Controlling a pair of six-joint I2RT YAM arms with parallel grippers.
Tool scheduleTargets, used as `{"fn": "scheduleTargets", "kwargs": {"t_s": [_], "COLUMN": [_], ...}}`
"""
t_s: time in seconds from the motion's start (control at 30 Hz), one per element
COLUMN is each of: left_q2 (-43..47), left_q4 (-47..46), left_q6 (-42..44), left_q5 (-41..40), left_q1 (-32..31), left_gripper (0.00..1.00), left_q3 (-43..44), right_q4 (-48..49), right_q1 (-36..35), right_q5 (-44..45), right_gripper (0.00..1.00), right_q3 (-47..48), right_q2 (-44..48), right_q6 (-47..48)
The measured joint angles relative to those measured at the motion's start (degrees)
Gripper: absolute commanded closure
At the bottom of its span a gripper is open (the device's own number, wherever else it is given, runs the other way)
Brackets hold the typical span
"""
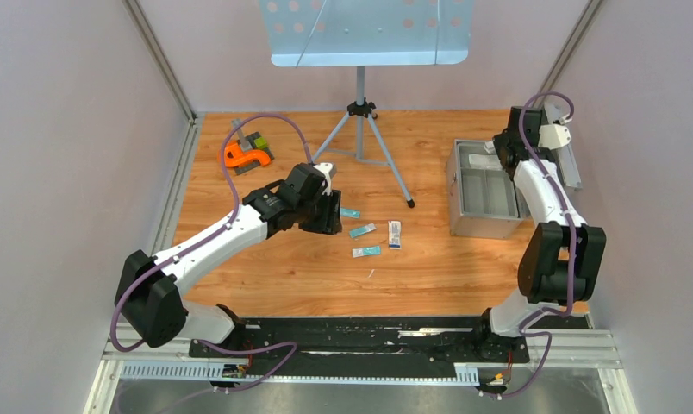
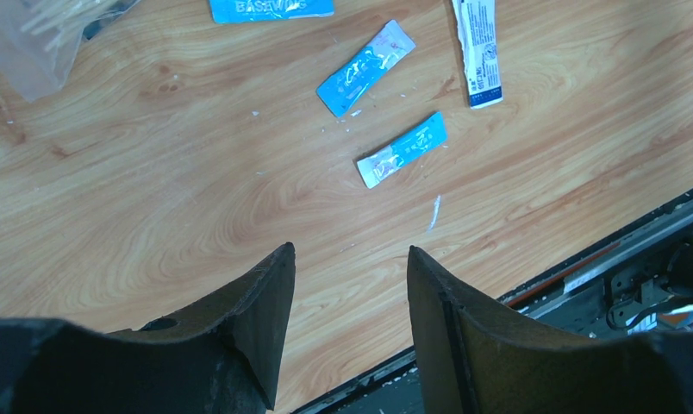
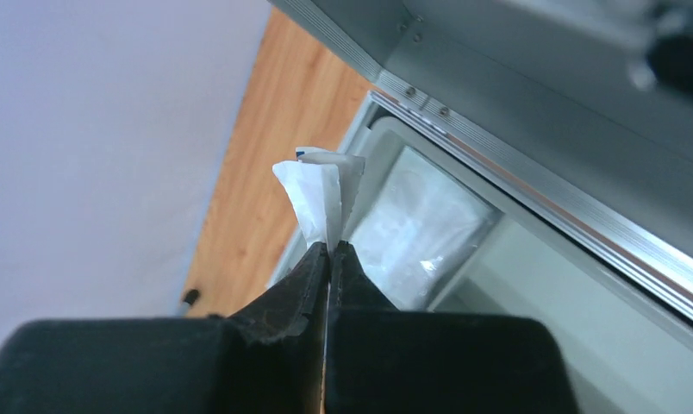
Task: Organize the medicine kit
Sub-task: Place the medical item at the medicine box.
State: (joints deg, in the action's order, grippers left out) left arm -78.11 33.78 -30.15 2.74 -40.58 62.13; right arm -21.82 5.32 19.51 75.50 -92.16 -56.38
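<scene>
The medicine kit (image 1: pixel 464 200) is an open silver case at the right of the table, its lid (image 1: pixel 570 159) leaning back to the right. My right gripper (image 3: pixel 330 247) hangs over the kit's far end, shut on a small white packet (image 3: pixel 317 191). Below it a clear plastic bag (image 3: pixel 421 228) lies in a compartment. My left gripper (image 2: pixel 350 254) is open and holds nothing, a little above the wood left of the loose packets. Two blue sachets (image 2: pixel 365 67) (image 2: pixel 402 149), a blue pack (image 2: pixel 271 9) and a white-and-blue packet (image 2: pixel 478 47) lie beyond its tips.
A tripod stand (image 1: pixel 360 129) with a pale perforated plate (image 1: pixel 369 30) is at the back centre. An orange tool (image 1: pixel 246 155) lies back left. A clear bag (image 2: pixel 33 34) lies near the left gripper. The black base rail (image 1: pixel 360 341) runs along the near edge.
</scene>
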Motion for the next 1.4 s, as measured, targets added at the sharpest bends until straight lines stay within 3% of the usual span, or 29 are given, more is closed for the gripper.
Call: {"fn": "scheduleTargets", "kwargs": {"t_s": [0.47,1.4], "left_q2": [0.0,0.0], "left_q4": [1.62,1.53], "left_q6": [0.52,0.68], "left_q5": [-1.75,-1.73], "left_q1": [0.0,0.0], "left_gripper": [0.41,0.41], "left_q3": [0.0,0.02], "right_q4": [4.96,4.63], "right_q1": [-0.39,-5.03], "right_q5": [1.81,7.02], "right_gripper": [1.0,1.0], "right_q3": [3.43,-0.66], "right_q2": [-3.78,5.29], "right_q6": [-6.84,-6.36]}}
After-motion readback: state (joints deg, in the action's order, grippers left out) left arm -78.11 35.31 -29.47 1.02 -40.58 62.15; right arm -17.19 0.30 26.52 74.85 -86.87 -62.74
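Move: The right hand still holds the small white packet above the medicine box. The box's back compartment, with the white bag in it, lies about 4 cm ahead, 1 cm to the right and 11 cm below. The empty front compartments lie some 5 cm back, 2 cm right and 10 cm down, and the open lid stands level ahead, about 15 cm right. From the left hand, that back compartment lies roughly 24 cm ahead and 42 cm right. Keeping the white packet pinched in its shut fingers, the right hand first runs about 3 cm forward and slightly up, then turns back and climbs over the medicine box, edging some 2 cm left and ending nearly 6 cm higher than it began. The wrist tips the fingers up by roughly 10 degrees on the way, so the packet is held well clear above the box and nothing is released into it. ##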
